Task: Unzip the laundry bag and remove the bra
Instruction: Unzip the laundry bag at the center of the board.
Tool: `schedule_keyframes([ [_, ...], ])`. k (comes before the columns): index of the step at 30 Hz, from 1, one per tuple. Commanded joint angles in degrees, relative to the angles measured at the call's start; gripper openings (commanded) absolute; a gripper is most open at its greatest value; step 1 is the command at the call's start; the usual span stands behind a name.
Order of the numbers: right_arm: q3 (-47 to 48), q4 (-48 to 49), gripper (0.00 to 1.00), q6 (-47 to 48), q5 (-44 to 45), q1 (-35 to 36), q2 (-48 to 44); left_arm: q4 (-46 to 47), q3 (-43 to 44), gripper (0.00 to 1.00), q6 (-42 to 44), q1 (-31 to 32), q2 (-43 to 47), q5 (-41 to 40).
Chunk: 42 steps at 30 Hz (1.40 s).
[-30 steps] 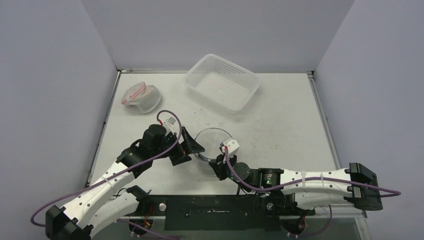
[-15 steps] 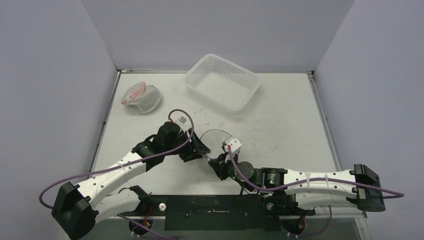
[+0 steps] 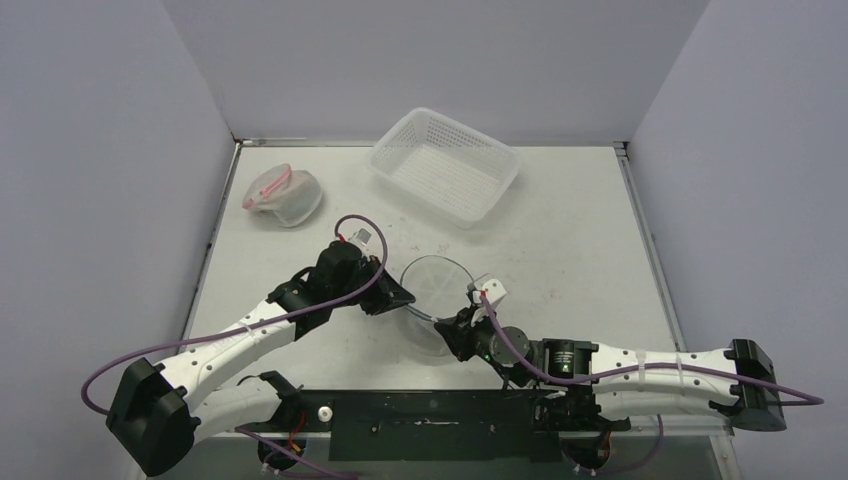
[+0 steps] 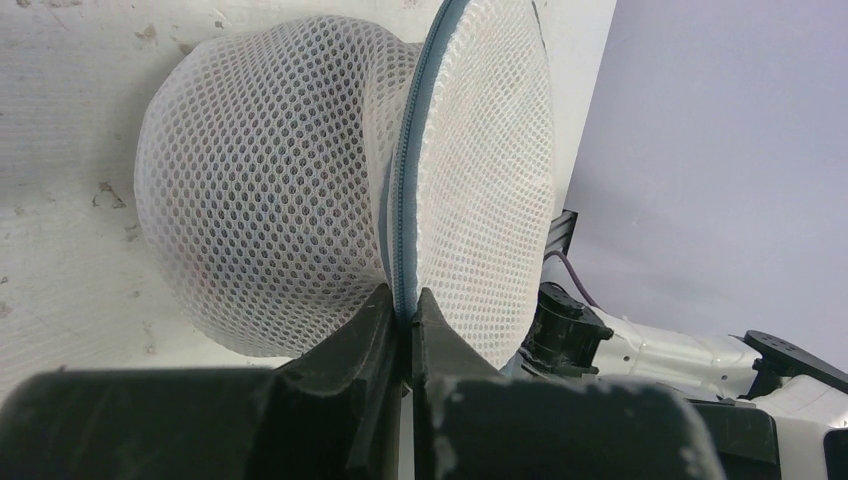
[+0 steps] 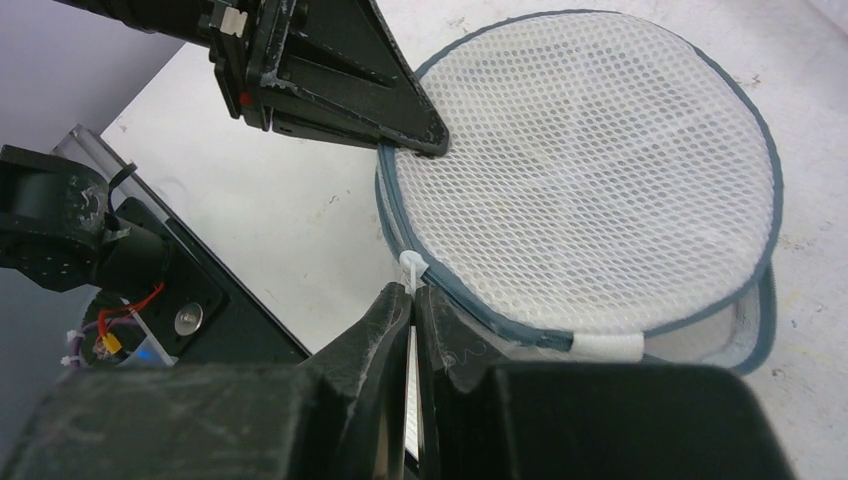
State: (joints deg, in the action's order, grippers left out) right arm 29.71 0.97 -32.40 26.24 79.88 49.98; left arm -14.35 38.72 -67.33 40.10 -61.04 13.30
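The laundry bag [image 3: 440,285] is a round white mesh pouch edged by a blue-grey zipper [image 4: 405,200], lying between the two arms. My left gripper [image 3: 408,300] is shut on the zipper seam at the bag's left edge [image 4: 408,318]. My right gripper [image 3: 450,325] is shut at the bag's near edge, pinching the small white zipper pull [image 5: 408,268] between its fingertips [image 5: 412,290]. In the right wrist view the bag's flat mesh face [image 5: 590,170] takes up the upper right of the frame, with the left gripper's black fingers [image 5: 380,110] at its rim. The bra is hidden; the mesh shows no clear shape inside.
A white perforated plastic basket [image 3: 397,132] stands at the back centre. A pale rounded bundle with a pink band [image 3: 282,195] lies at the back left near the wall. The black base rail [image 3: 430,425] runs along the near edge.
My left gripper swung right to the bag's edge and shut on the zipper seam. The right arm and the bag shifted slightly right, its grip unchanged.
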Motion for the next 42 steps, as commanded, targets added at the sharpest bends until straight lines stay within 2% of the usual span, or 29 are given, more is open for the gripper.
schedule_keyframes([
  [1,-1.3,-0.8,0.05,-2.0,3.5,0.3,-4.2,2.0,1.2,0.0,0.1,-0.8,0.3,-3.4],
  [9,-3.2,-3.8,0.05,-3.6,5.3,0.3,-7.2,3.0,0.0,0.0,-0.3,-1.0,0.5,-3.6],
  [26,-3.5,-5.2,0.06,-6.2,7.3,0.8,-7.6,4.9,-2.4,0.0,-0.9,-1.1,2.2,-4.2],
  [28,-3.3,-4.6,0.2,-7.3,6.9,0.9,-8.2,5.6,-3.1,0.0,-1.2,-1.1,2.7,-4.6],
  [29,-3.2,-4.1,0.35,-8.1,6.3,0.9,-8.7,6.2,-3.5,0.0,-1.6,-1.1,3.1,-5.1],
  [31,-3.0,-3.4,0.59,-11.1,6.2,0.9,-9.8,8.5,-5.1,0.0,-3.1,-1.0,4.2,-6.2],
  [33,-3.7,-1.8,0.71,-16.0,6.8,0.9,-11.0,12.1,-7.0,0.0,-4.8,-0.8,5.3,-7.6],
  [35,-5.3,-0.6,0.76,-22.4,8.6,0.9,-11.7,16.2,-9.2,0.0,-6.7,-0.4,6.6,-9.5],
  [38,-10.2,4.1,0.77,-35.5,11.1,0.9,-12.1,21.4,-13.1,0.0,-9.5,0.7,9.4,-14.2],
  [42,-14.8,13.1,0.78,-43.7,12.9,1.0,-8.6,26.8,-17.9,0.0,-13.0,3.0,13.0,-21.1],
])
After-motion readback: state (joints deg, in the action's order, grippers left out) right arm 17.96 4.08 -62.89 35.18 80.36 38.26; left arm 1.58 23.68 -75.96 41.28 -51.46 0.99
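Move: Your right fingers hold the zip pull of the laundry bag. The white label farther round its rim lies about 5 cm ahead of them and 4 cm to the right, a little lower; the stretch of rim that the left fingers pinch is some 6 cm ahead and 5 cm to the left. The bag's middle sits roughly 7 cm ahead, 1 cm to the left and 8 cm below. From the left hand, the label lies about 9 cm to the right and 1 cm back. Keep the left gripper pinched on the rim as the counter-hold, and draw the zip pull about 3 cm to the right and slightly down with the right gripper, slowing to a stop. Then open the right fingers wide to let go of the pull, bob briefly up and back down, and roll and tip that wrist downward some 30 degrees. Meanwhile ease the left hand, still pinching, a couple of centimetres left and a little forward, turning counter-clockwise. ##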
